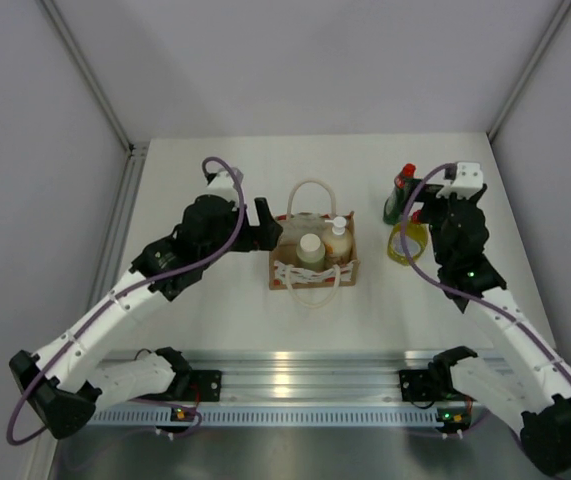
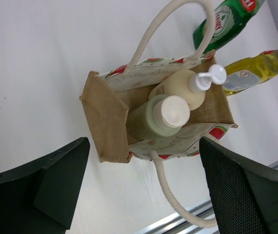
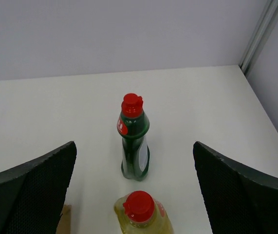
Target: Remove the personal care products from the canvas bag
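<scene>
The canvas bag [image 1: 313, 270] stands upright mid-table, rope handles splayed. Inside it are a cream pump bottle [image 2: 180, 90] and a pale green bottle with a white cap [image 2: 153, 122]. My left gripper [image 2: 143, 144] is open just left of the bag [image 2: 107, 122], its jaws wide and empty; in the top view the left gripper [image 1: 265, 228] sits beside the bag's left wall. A dark green bottle [image 3: 135, 141] and a yellow bottle [image 3: 141, 212], both red-capped, stand on the table to the bag's right. My right gripper [image 3: 134, 144] is open above the yellow bottle [image 1: 405, 243], holding nothing.
An aluminium rail [image 1: 295, 385] runs along the near edge by the arm bases. White enclosure walls [image 1: 55, 150] close the table at left, right and back. The dark green bottle [image 1: 402, 195] stands nearer the bag than the right wall. A bag corner [image 3: 63, 219] shows in the right wrist view.
</scene>
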Available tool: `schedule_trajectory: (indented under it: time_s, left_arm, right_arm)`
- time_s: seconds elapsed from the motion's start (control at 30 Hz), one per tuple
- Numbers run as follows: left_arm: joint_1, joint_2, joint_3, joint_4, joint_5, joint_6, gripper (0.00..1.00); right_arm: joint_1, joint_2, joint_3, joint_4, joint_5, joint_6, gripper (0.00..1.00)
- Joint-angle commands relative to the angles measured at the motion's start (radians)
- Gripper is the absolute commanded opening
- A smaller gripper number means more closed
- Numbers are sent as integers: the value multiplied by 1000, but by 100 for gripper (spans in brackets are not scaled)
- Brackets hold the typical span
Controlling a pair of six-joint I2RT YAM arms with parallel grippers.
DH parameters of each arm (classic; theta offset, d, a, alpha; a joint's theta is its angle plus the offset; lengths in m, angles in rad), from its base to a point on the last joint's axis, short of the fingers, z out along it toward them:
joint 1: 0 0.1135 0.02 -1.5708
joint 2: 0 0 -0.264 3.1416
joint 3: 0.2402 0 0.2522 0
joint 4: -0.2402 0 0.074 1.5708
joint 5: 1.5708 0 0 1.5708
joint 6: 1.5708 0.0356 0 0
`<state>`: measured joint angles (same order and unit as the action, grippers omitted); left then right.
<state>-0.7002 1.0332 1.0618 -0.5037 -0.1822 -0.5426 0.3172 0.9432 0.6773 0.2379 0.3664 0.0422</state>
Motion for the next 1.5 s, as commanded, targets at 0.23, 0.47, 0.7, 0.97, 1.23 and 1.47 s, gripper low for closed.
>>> schedule_trajectory:
  time_s: [0.23,0.47,0.7,0.97,1.23,1.47]
  left_arm:
    - [-139,339,372,-128,-94,228,98]
    - [-203,556,469,-269,-83,196,98]
    - [-217,622,412,-269,-89,172,98]
    - [-219,685,411,-243,-188,122,98]
    - [-219,709,382,-159,-157,101,98]
    - [-219,691,323,-84,-149,72,98]
  right_arm:
    - [-13,-257,193,-578,-177,197,100]
    - [-13,-443,128,-667,-311,223,99]
    - [-13,-465,131,-689,-346,211,99]
    - [-15,-422,105,-667,-345,216,99]
    - [-13,-452,103,-664,-345,209,100]
    - [-15,-443,102,-664,-356,211,99]
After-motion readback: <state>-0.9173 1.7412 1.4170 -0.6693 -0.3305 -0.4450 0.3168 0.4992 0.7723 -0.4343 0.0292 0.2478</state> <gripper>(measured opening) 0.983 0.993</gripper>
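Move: The left hand hovers open above the bag's left wall. The white-capped pale green bottle it goes for is about 10 cm to its right, 4 cm ahead and 18 cm below; the pump bottle stands 6 cm to the right of that bottle and 2 cm farther out. From the right hand, the pale bottle is some 24 cm left, 6 cm back and 19 cm down; the yellow bottle is nearly straight below, about 16 cm down. Arcing rightward and down into the bag, the left hand first lifts about 4 cm over its left side, then sinks, steeply at first and then slowly, its left side rolling up some 30 degrees and its fingers tipping down, to bring the open fingers either side of the white cap. The open right hand backs about 12 cm away from the yellow bottle, rising and then sinking again, turning counter-clockwise. ##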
